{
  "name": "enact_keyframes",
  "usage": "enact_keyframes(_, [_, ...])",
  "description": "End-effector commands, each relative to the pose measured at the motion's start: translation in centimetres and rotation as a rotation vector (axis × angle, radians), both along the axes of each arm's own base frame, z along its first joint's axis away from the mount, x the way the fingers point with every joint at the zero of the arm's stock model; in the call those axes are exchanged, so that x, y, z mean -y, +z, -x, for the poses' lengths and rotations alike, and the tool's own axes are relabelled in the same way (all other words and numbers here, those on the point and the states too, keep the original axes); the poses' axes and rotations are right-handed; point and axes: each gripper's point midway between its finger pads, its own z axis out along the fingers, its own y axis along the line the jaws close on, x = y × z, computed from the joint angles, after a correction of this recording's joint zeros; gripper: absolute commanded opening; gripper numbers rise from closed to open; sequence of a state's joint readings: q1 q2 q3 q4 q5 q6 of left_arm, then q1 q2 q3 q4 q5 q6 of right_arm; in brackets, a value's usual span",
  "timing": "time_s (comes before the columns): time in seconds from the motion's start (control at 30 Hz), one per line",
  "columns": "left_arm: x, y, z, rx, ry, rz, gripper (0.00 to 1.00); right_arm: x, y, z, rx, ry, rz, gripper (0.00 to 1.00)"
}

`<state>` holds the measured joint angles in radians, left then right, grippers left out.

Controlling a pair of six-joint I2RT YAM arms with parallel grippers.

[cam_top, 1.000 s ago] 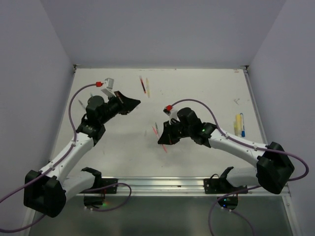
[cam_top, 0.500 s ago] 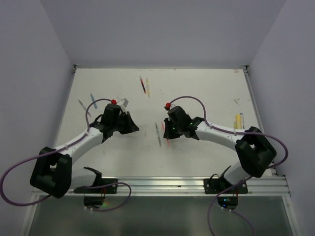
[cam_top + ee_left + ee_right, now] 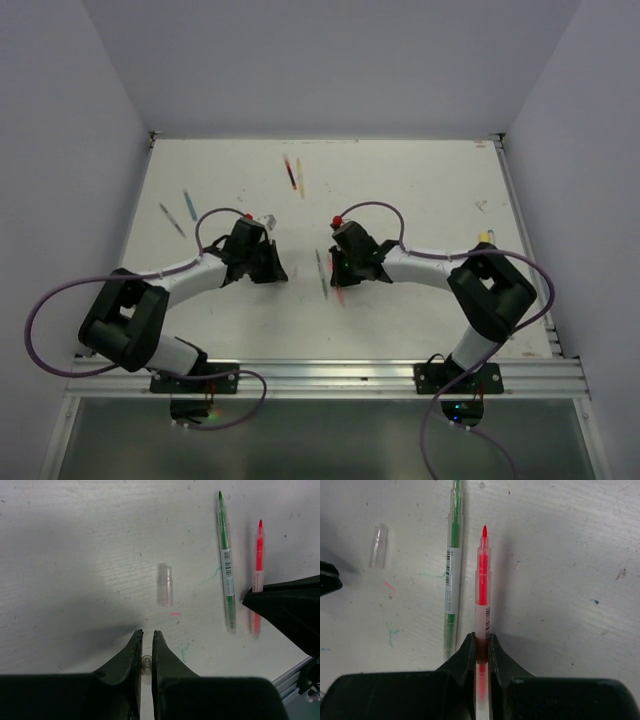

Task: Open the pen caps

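Observation:
My left gripper (image 3: pixel 146 632) (image 3: pixel 276 270) hangs just over the table, shut on a small clear pen cap (image 3: pixel 146 663) deep between its jaws. Ahead of it a second clear cap (image 3: pixel 165 584) (image 3: pixel 378 546) lies loose. My right gripper (image 3: pixel 481 636) (image 3: pixel 336 276) is shut on the barrel of a red pen (image 3: pixel 483 587) (image 3: pixel 258 575). That pen's bare tip points away from me. An uncapped green pen (image 3: pixel 452 580) (image 3: pixel 226 562) (image 3: pixel 321 272) lies alongside it on the table. The two grippers face each other, a pen's length apart.
Further pens lie on the white table (image 3: pixel 420 180): a dark red one (image 3: pixel 290 174) and a yellow one (image 3: pixel 300 178) at the back, a blue one (image 3: pixel 189 205) and a grey one (image 3: pixel 171 219) at the left. A yellow pen (image 3: pixel 483 238) shows behind the right arm.
Both arms came down over the near middle. My left gripper moved down and toward the near side from the back left. My right gripper came down with the red pen, beside the green pen.

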<state>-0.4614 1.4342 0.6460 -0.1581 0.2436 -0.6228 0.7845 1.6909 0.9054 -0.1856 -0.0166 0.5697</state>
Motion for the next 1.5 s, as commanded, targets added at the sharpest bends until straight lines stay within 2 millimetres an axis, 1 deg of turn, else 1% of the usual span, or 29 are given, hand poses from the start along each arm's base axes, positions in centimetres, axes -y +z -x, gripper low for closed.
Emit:
enact_keyframes(0.0, [0.1,0.8,-1.7,0.055,-0.016,-0.033,0.09,-1.6,1.5,-2.1,0.059,-0.025,-0.047,0.0])
enact_keyframes(0.1, [0.1,0.7,-2.0,0.056,-0.015,-0.044,0.13,-1.5,1.5,-2.5,0.072,-0.034,-0.037,0.0])
enact_keyframes(0.23, [0.1,0.4,-2.5,0.057,-0.013,-0.057,0.16,-1.7,1.4,-2.9,0.076,-0.031,-0.031,0.04])
enact_keyframes(0.27, [0.1,0.3,-2.7,0.054,-0.011,-0.061,0.17,-1.7,1.2,-2.8,0.069,-0.028,-0.026,0.05])
enact_keyframes(0.33, [0.1,0.1,-2.9,0.052,-0.008,-0.068,0.2,-1.9,1.3,-3.0,0.07,-0.029,-0.03,0.06])
enact_keyframes(0.37, [0.2,0.0,-3.0,0.052,-0.008,-0.068,0.21,-2.0,1.1,-2.9,0.068,-0.027,-0.028,0.08])
enact_keyframes(0.4, [0.2,0.1,-3.2,0.054,-0.006,-0.066,0.25,-2.0,1.1,-3.0,0.07,-0.029,-0.028,0.09])
enact_keyframes(0.5, [0.2,-0.3,-3.4,0.05,-0.006,-0.077,0.28,-1.8,1.1,-3.2,0.076,-0.037,-0.022,0.1])
enact_keyframes(0.63, [0.2,-0.8,-3.5,0.043,-0.007,-0.087,0.29,-1.3,1.0,-3.4,0.078,-0.045,-0.011,0.11])
enact_keyframes(0.83, [0.0,-1.1,-3.5,0.042,0.001,-0.096,0.31,-1.2,0.7,-3.5,0.068,-0.039,-0.005,0.14])
enact_keyframes(0.97, [-0.3,-1.0,-3.5,0.048,0.008,-0.103,0.31,-0.9,0.6,-3.6,0.069,-0.04,0.002,0.15])
enact_keyframes(1.2, [-0.6,-0.4,-3.6,0.064,0.016,-0.103,0.34,-0.9,0.3,-3.4,0.057,-0.03,0.005,0.2])
enact_keyframes(1.43, [-0.8,1.3,-4.1,0.105,0.031,-0.098,0.39,-1.0,-0.2,-3.2,0.04,-0.023,0.008,0.27])
enact_keyframes(1.47, [-0.8,1.6,-4.2,0.113,0.036,-0.098,0.39,-1.0,-0.3,-3.1,0.04,-0.021,0.01,0.3])
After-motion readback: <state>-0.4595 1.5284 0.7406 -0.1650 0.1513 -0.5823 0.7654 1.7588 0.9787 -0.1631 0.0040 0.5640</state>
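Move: The left hand holds one clear cap just above the table; the loose cap it is to lie beside is about 4 cm ahead, 2 cm right and 2 cm below, and the green pen is some 8 cm right and 4 cm ahead. The right hand grips the uncapped red pen low over the table; the green pen beside which it goes lies about 3 cm left and 4 cm ahead, slightly lower, and the loose cap some 9 cm left and 4 cm ahead. The left hand eases forward about 3 cm towards the loose cap while sinking roughly 1 cm, its fingers opening from the start to let go of the held cap at the table, and lifts very slightly at the end. Meanwhile the right hand carries the red pen level, about 2.5 cm forward and 1 cm left towards the green pen with its tilt almost unchanged, first drifting left and then a little back, and opens part-way to release the pen, staying low with the fingers either side of it. ##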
